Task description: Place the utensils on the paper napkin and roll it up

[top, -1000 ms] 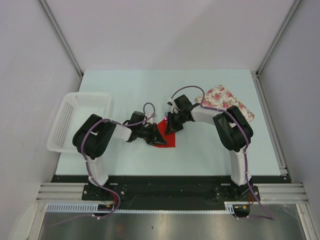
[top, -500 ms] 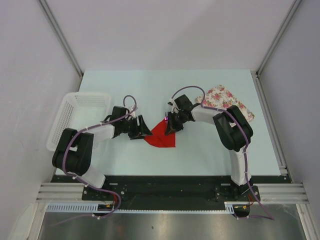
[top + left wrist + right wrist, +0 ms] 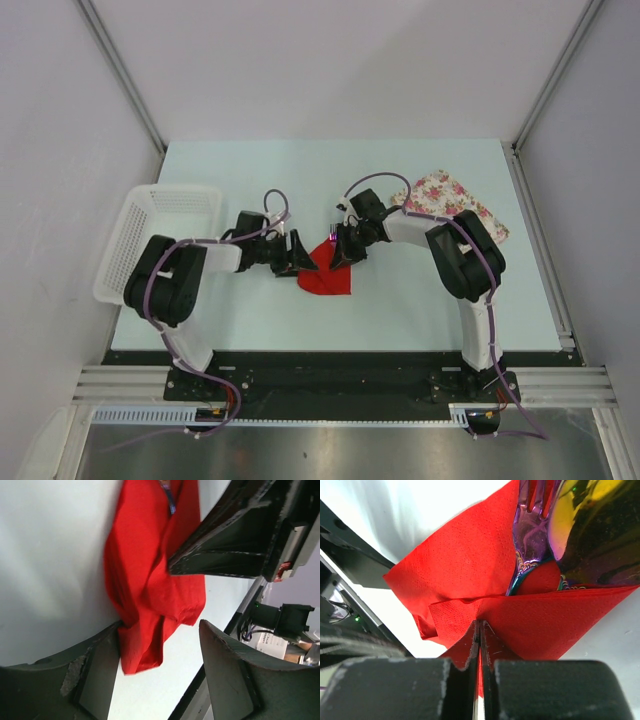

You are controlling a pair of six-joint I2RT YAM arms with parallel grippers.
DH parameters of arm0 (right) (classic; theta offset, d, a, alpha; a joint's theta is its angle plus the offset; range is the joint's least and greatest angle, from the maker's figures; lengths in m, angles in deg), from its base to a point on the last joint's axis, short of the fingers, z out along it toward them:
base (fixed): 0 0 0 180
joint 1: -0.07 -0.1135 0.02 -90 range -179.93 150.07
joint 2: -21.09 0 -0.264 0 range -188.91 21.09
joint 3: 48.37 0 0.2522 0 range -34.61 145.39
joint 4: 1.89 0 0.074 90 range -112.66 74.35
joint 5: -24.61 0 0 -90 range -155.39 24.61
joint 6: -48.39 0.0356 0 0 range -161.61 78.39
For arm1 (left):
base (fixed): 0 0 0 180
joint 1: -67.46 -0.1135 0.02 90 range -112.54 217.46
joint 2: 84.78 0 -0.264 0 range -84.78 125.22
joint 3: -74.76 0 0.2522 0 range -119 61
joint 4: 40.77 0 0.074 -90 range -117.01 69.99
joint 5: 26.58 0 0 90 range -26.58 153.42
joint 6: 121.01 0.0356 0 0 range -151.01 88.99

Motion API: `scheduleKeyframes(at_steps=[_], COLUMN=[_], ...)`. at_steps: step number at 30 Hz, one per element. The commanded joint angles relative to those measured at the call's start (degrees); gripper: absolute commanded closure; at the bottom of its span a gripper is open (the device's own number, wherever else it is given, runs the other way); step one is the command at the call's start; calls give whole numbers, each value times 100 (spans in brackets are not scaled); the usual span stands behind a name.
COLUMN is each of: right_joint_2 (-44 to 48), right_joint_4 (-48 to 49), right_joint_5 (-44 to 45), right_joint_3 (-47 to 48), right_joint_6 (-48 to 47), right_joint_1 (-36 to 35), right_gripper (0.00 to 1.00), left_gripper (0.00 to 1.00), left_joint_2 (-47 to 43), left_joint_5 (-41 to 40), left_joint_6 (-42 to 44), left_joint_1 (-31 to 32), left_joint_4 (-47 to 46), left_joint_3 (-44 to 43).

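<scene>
The red paper napkin (image 3: 326,279) lies crumpled and partly folded at the table's middle. In the right wrist view the napkin (image 3: 465,560) is folded over the handles of the purple fork (image 3: 529,535) and the gold-bowled spoon (image 3: 590,530), whose heads stick out. My right gripper (image 3: 481,630) is shut, pinching a fold of the napkin. My left gripper (image 3: 160,675) stands open at the napkin's left edge. A loose flap of the napkin (image 3: 150,580) hangs between its fingers (image 3: 95,675), touching the left one. In the left wrist view a sliver of the fork's handle (image 3: 170,502) peeks out.
A white mesh basket (image 3: 150,235) sits at the table's left edge, close to the left arm. A floral cloth (image 3: 447,197) lies at the back right, behind the right arm. The two grippers are close together over the napkin.
The left gripper opened and let go of the napkin, drew back to the left, then came back to its left edge. The right gripper stayed shut in place.
</scene>
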Motion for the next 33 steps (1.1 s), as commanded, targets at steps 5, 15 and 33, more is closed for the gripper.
scheduleKeyframes(at_steps=[5, 15, 33], right_joint_2=[-482, -473, -456], right_joint_4=[-360, -369, -325], right_joint_5=[744, 762, 788], right_joint_3=[-60, -33, -95], right_joint_6=[-186, -159, -168], right_joint_1=[19, 46, 54], right_gripper=[99, 99, 100], left_gripper=[29, 32, 87], left_joint_2=[662, 909, -119], left_joint_5=[17, 412, 527], left_joint_6=[414, 741, -138], left_joint_1=[227, 61, -177], left_joint_4=[-299, 167, -386], left_joint_3=[-631, -704, 194])
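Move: The napkin's near-left end lies between the left hand's open fingers, roughly 1 cm back and 1 cm below their midpoint. From that hand the fork head is about 9 cm ahead and 7 cm to the right, with the spoon head some 2 cm farther right; the fold under the right fingers is about 1 cm ahead and 7 cm right. From the right hand, the napkin's near-left end lies some 7 cm left and 3 cm back. The napkin's near-left end is what the left hand closes on: with fingers wide it first reaches about 4 cm forward and right over the napkin, then draws back and left some 6 cm, sinking about 1 cm late on while the fingers close and pinch the end. The right hand stays put, its shut fingertips still holding the folded layers beside the utensils. ##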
